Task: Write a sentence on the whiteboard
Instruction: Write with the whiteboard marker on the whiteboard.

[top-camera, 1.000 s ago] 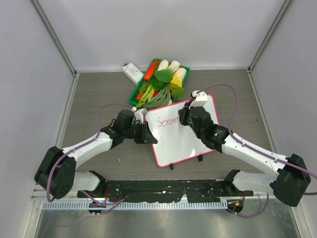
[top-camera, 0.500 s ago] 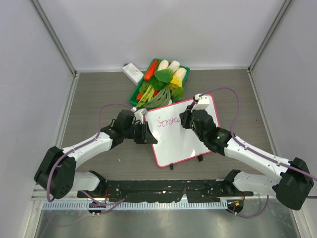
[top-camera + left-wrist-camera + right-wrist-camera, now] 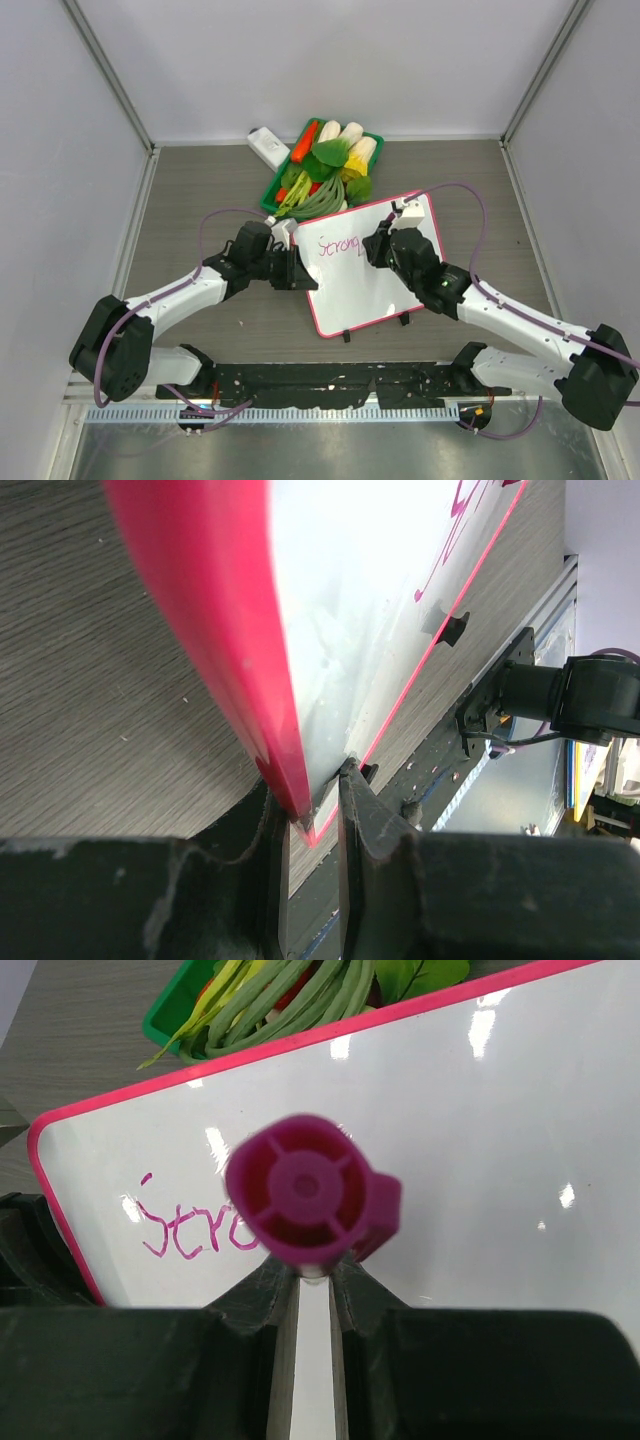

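The whiteboard [image 3: 365,290], white with a pink rim, stands tilted on the table. My left gripper [image 3: 300,270] is shut on its left edge; the left wrist view shows the jaws [image 3: 312,800] pinching the pink rim [image 3: 215,630]. My right gripper [image 3: 378,240] hovers over the board's upper middle, shut on a magenta marker [image 3: 305,1195] seen end-on. The marker's tip is hidden. The sentence [image 3: 338,246] is one magenta word reading roughly "Strong", and the marker covers its end in the right wrist view [image 3: 190,1230].
A green basket [image 3: 272,190] of vegetables touches the board's far edge. A small white block [image 3: 266,146] lies beside it at the back. Black feet [image 3: 405,320] stick out under the board's near edge. Grey walls close in both sides.
My right gripper has slid a little down the board with the marker, and the word's last letter has gained a tail. The left gripper and the board have not moved.
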`<act>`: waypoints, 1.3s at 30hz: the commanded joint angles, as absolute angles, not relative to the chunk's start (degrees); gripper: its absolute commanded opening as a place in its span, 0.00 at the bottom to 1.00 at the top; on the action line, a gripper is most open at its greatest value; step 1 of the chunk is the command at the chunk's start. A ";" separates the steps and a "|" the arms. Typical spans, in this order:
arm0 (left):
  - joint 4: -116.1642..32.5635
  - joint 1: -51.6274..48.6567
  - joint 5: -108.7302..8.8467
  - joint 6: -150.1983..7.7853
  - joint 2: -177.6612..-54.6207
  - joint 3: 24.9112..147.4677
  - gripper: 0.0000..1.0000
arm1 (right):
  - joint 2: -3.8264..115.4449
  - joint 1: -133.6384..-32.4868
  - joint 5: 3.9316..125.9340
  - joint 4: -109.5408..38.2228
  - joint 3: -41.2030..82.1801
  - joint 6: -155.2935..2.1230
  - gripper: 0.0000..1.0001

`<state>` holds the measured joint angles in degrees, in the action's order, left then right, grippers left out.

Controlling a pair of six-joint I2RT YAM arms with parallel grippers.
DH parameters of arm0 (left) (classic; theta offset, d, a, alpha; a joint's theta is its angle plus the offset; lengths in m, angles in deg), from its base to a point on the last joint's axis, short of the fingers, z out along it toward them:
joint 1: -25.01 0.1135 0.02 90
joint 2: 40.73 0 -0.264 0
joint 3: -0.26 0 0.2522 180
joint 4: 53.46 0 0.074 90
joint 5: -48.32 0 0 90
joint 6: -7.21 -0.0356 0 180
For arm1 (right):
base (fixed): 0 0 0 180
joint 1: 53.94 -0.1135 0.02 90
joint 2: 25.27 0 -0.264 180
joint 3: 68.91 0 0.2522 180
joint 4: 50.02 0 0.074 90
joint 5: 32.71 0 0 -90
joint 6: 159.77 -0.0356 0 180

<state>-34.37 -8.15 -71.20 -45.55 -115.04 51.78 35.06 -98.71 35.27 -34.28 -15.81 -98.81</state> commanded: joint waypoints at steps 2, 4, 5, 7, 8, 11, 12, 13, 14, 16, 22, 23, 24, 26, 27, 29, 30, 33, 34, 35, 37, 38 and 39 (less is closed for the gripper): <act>-28.27 -9.44 -62.95 -51.06 -115.79 50.58 0.00 | 34.93 -98.41 36.46 -32.39 -16.74 -99.04 0.01; -28.36 -9.44 -62.86 -51.15 -115.79 50.49 0.00 | 35.28 -98.41 36.64 -33.00 -16.47 -99.30 0.02; -28.36 -9.35 -62.78 -51.15 -115.79 50.49 0.00 | 35.46 -98.41 36.81 -33.44 -16.30 -99.39 0.01; -28.27 -9.44 -62.77 -51.15 -115.79 50.49 0.00 | 36.07 -98.41 37.08 -33.88 -15.77 -99.56 0.02; -28.36 -9.44 -62.77 -51.15 -115.79 50.49 0.00 | 36.34 -98.41 37.34 -34.06 -15.42 -99.65 0.01; -28.36 -9.35 -62.69 -51.06 -115.71 50.41 0.00 | 36.95 -98.41 37.69 -34.93 -14.28 -99.92 0.01; -28.27 -9.53 -62.77 -51.06 -115.62 50.41 0.00 | 37.30 -98.41 37.52 -35.11 -13.93 -100.09 0.02; -28.27 -9.35 -62.60 -51.06 -115.62 50.49 0.00 | 37.48 -98.41 37.60 -35.55 -13.75 -100.09 0.01; -28.27 -9.44 -62.60 -51.14 -115.53 50.41 0.00 | 37.83 -98.32 37.78 -35.73 -13.23 -100.18 0.02; -28.27 -9.53 -62.60 -51.15 -115.62 50.41 0.00 | 38.18 -98.41 37.87 -35.90 -12.70 -100.27 0.01; -27.92 -9.35 -62.07 -51.23 -115.53 50.58 0.00 | 37.40 -98.41 37.69 -35.82 -11.12 -100.71 0.01; -27.92 -9.53 -62.07 -51.32 -115.53 50.67 0.00 | 37.13 -98.50 37.78 -35.90 -10.94 -100.71 0.02; -27.83 -9.44 -62.07 -51.32 -115.44 50.58 0.00 | 36.26 -98.24 38.04 -35.82 -10.76 -100.97 0.01; -27.83 -9.53 -61.81 -51.23 -115.53 50.58 0.00 | 34.76 -97.53 39.01 -35.90 -10.59 -101.50 0.01; -27.83 -9.53 -61.72 -51.32 -115.44 50.58 0.00 | 33.63 -97.09 39.79 -35.90 -10.59 -101.85 0.02; -27.66 -9.44 -61.72 -51.50 -115.62 50.67 0.00 | 32.13 -95.78 41.29 -37.57 -10.50 -102.20 0.02; -27.57 -9.44 -61.55 -51.67 -115.70 50.76 0.00 | 31.77 -95.16 41.90 -37.57 -10.58 -102.64 0.01; -27.22 -9.53 -61.11 -51.94 -115.79 50.93 0.00 | 30.10 -90.52 47.25 -37.57 -10.94 -103.34 0.01; -26.87 -9.53 -60.76 -52.11 -115.79 51.11 0.00 | 29.75 -89.72 49.01 -37.49 -11.02 -103.34 0.01; -26.69 -9.44 -60.67 -52.20 -115.79 51.37 0.00 | 29.05 -88.23 49.73 -37.57 -11.29 -102.82 0.01; -25.99 -9.44 -60.05 -52.64 -115.79 51.90 0.00 | 27.74 -86.55 51.48 -37.48 -11.55 -101.94 0.02; -25.55 -9.44 -59.70 -52.81 -115.79 52.25 0.00 | 27.29 -86.02 52.80 -37.57 -11.64 -101.76 0.02; -25.11 -9.53 -59.26 -53.08 -115.79 52.51 0.00 | 26.50 -84.80 53.33 -37.49 -11.73 -101.41 0.01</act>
<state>-33.30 -8.81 -70.17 -45.86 -114.60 52.28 29.40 -87.41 47.88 -34.87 -13.26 -101.89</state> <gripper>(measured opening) 0.208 0.198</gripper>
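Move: The right hand's marker tip is at the foot of the last letter on the sloping whiteboard, about 3 cm to the hand's left, level with it fore and aft, and 4 cm below. The rest of the word is centred some 8 cm left, 1 cm ahead and 3 cm below; the left gripper is about 14 cm left, 6 cm back and 9 cm below. From the left hand that letter's foot lies roughly 6 cm ahead, 11 cm right and 4 cm up. With the marker still pinched and its tip on the board, the right hand eases leftward under the last letter, about 1.5 cm and ever so slowly, drawing the hook of its tail. It then lifts the tip clear and swings quickly up about 5 cm, off to the right and a little forward, rolling some 10 degrees so that its left side rises, while the left gripper keeps its hold on the board's left edge. ##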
